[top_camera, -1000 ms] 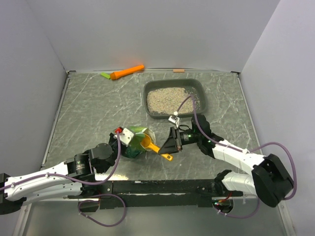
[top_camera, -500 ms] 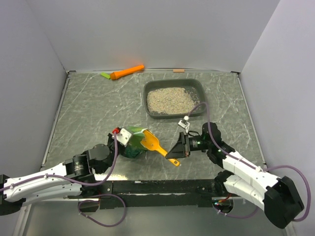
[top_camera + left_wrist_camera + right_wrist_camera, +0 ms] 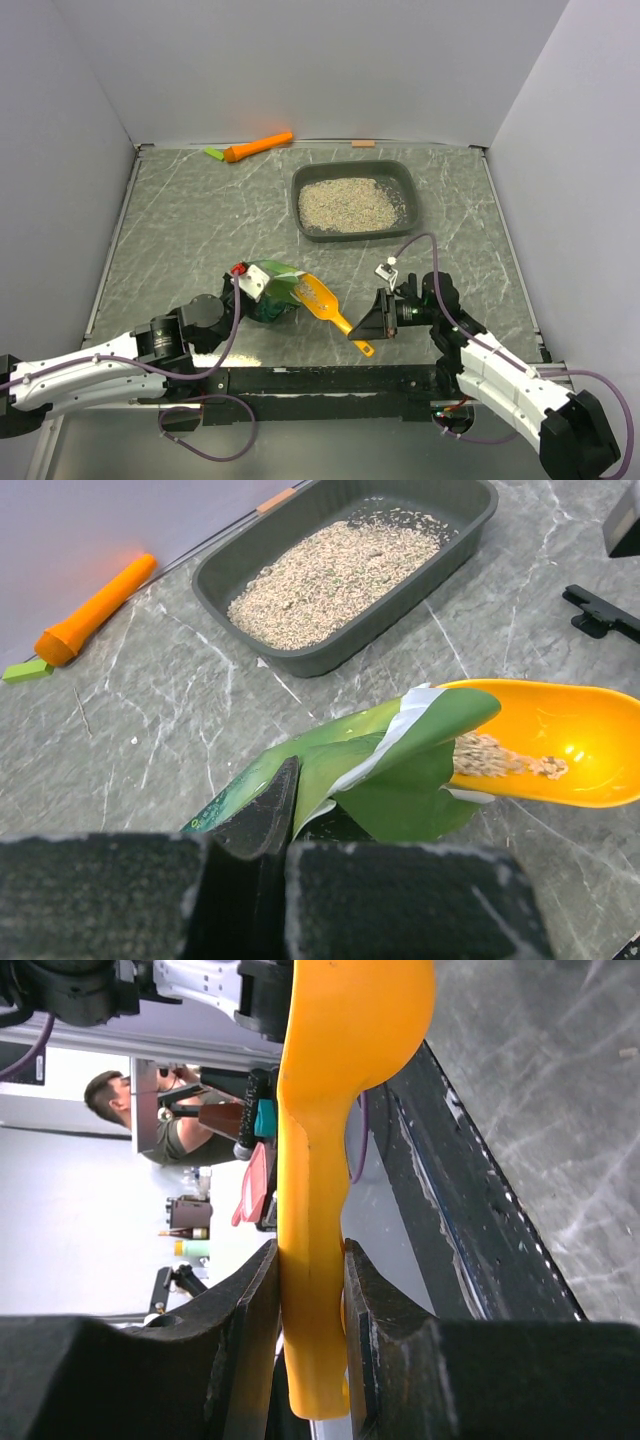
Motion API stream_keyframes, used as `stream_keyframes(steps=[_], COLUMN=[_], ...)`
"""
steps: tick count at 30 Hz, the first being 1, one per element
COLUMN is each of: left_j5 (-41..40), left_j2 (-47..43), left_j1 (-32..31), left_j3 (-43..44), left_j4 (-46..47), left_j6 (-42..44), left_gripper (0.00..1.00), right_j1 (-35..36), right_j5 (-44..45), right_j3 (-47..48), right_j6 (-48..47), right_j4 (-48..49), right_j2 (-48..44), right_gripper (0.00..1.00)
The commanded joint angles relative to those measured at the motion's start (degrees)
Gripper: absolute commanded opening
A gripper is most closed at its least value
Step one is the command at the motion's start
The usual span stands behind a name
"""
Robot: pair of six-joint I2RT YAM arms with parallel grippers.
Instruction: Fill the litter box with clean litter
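The dark grey litter box (image 3: 352, 236) stands at the back right, holding a layer of beige clean litter (image 3: 348, 203); it also shows at the top of the left wrist view, litter box (image 3: 352, 648) and litter (image 3: 335, 572). My left gripper (image 3: 252, 284) is shut on the edge of the green bag (image 3: 275, 297) and holds its mouth up, as seen close up at the gripper (image 3: 290, 785) and bag (image 3: 385, 775). My right gripper (image 3: 371, 334) is shut on the handle of an orange scoop (image 3: 322, 298). The scoop's bowl (image 3: 560, 742) lies at the bag's mouth with a few granules (image 3: 492, 755) in it. In the right wrist view the fingers (image 3: 250, 1310) clamp the scoop handle (image 3: 312, 1260).
An orange carrot-shaped item (image 3: 258, 147) and a small green piece (image 3: 214, 154) lie against the back wall. Grey walls close in the marbled table on three sides. The arms' black base rail (image 3: 330, 380) runs along the near edge.
The right gripper has drawn the scoop back toward the near right, out of the bag's mouth. The left gripper and bag have shifted only slightly.
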Motion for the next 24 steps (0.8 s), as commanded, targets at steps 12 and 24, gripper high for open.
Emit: stream_keyframes(steps=[12, 24], left_j5=[-4.56, -12.66], left_j2=[1.69, 3.72], left_j1=[-0.36, -0.45], left_j3=[1.67, 3.7], left_j4=[4.11, -0.2], left_j6=[-1.06, -3.08], left_gripper=[0.01, 0.01], right_j1=[-0.94, -0.94], right_j5=[2.78, 9.63], right_j3=[3.24, 17.48], right_j6=[3.98, 7.58], right_j4=[-10.01, -14.68], right_j2=[-12.34, -9.27], right_gripper=[0.0, 0.0])
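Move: My right hand holds the loaded yellow scoop by its handle. The litter box it must reach lies about 40 cm ahead, some 3 cm to the right and 13 cm lower. The green litter bag stands about 20 cm to this hand's left, 8 cm farther out and a little lower; the black clip lies 14 cm ahead, 15 cm right, on the table. From my left hand, still gripping the bag's rim, the box is roughly 28 cm ahead and 23 cm right, 20 cm below. I first ease my right hand back and right by about a centimetre, then lift the scoop steeply, some 7 cm, so its bowl leaves the bag's mouth flap, bringing the hand slightly forward again and swinging it a few degrees clockwise. My grip on the handle stays as it is. My left hand keeps pinching the bag's rim, shifts forward and left a centimetre or two and turns about 10 degrees counter-clockwise. ##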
